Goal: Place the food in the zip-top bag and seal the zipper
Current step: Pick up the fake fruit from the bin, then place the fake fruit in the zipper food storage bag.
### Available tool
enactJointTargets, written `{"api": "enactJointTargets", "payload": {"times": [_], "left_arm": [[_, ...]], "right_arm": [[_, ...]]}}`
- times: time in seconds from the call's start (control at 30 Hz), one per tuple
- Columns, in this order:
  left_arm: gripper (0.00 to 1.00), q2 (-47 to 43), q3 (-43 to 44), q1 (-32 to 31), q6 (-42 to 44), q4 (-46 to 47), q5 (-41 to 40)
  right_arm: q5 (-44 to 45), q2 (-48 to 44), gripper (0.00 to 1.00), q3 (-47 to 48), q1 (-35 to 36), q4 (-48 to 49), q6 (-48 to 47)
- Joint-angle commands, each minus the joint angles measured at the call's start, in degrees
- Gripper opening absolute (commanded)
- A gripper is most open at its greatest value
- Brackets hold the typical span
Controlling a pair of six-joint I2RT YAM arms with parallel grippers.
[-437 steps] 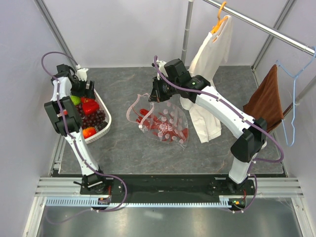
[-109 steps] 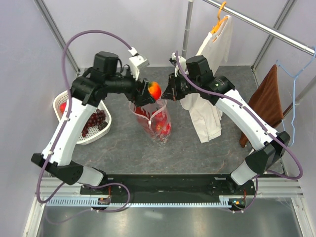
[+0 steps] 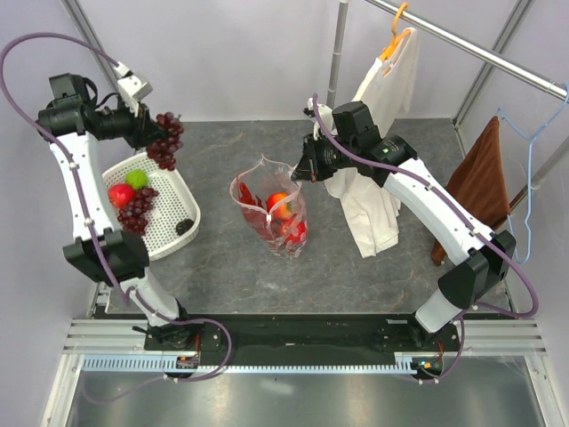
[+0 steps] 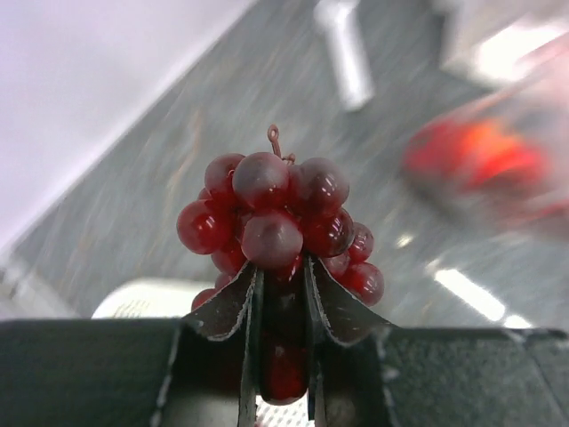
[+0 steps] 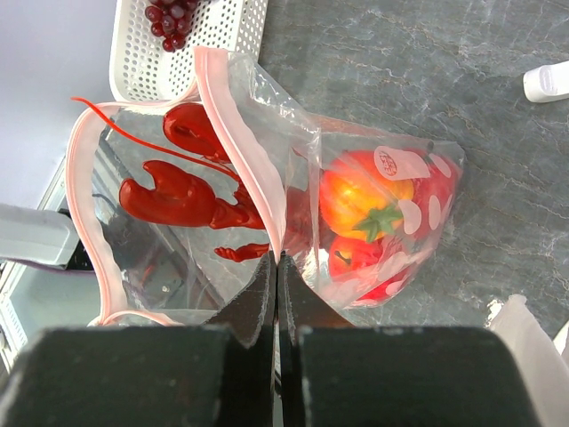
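My left gripper [image 3: 153, 133] is raised over the far end of the white basket, shut on a bunch of dark red grapes [image 3: 166, 139]; the same grapes [image 4: 276, 218] bulge out past its fingers in the left wrist view. The zip-top bag [image 3: 271, 213] stands mid-table with its mouth open. My right gripper [image 3: 300, 174] is shut on its rim, pinching the pink zipper [image 5: 236, 133]. Inside the bag lie red toy lobsters [image 5: 178, 196], an orange [image 5: 360, 200] and a red apple [image 5: 356, 256].
The white mesh basket [image 3: 178, 189] at left holds a red fruit [image 3: 119, 195], a green piece [image 3: 136, 179], more grapes [image 3: 136, 210] and a dark item [image 3: 183, 228]. A cream shirt [image 3: 378, 116] and a brown cloth [image 3: 480, 178] hang on the right rail beside a pole [image 3: 336, 53].
The orange fruit that my left gripper held over the bag now lies inside it. My left arm has swung back over the basket and taken up grapes. The right gripper still pinches the rim.
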Motion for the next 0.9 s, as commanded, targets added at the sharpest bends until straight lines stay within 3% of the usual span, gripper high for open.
{"api": "enactJointTargets", "payload": {"times": [0.0,0.17,0.27,0.47,0.63,0.87], "left_arm": [[0.02,-9.8,3.2,-7.5,-17.7,-0.8,14.2],[0.02,-19.2,-5.7,-22.0,-41.3,28.2,13.9],[0.02,-20.6,-8.8,-28.8,-46.5,34.1,13.2],[0.02,-22.0,-17.5,-37.4,-44.5,38.1,7.2],[0.02,-22.8,-23.6,-38.4,-43.6,43.0,4.6],[0.02,-24.9,-30.2,-38.4,-36.2,39.3,5.9]], "right_arm": [[-0.6,-0.9,0.0,0.8,-0.2,1.8,0.2],[-0.8,-1.0,0.0,0.4,-0.2,1.9,0.5],[-0.7,-1.4,0.0,0.4,-0.2,2.0,0.6],[-0.8,-2.2,0.0,-0.6,-0.2,2.0,0.4],[-0.9,-2.7,0.0,-0.8,-0.3,1.9,0.4],[-1.0,-2.7,0.0,-0.3,-0.3,2.0,0.3]]}}
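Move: Your left gripper already holds the fake grapes clear of the bin. The mouth of the zip-top bag lies about 27 cm to its right, some 13 cm back and 10 cm below; the food inside sits about 31 cm right, 13 cm back and 24 cm below. The bin is roughly 7 cm left, 6 cm back and 31 cm down. From the right gripper, pinching the rim, the mouth is about 8 cm left, 3 cm back and 5 cm down. Bring the left gripper some 26 cm right and about 12 cm back towards the open bag, keeping the grapes pinched. Arc up about 15 cm first, then drop some 8 cm as you arrive above the mouth, swinging the wrist roughly 30 degrees clockwise. Hold the right gripper still on the rim. ##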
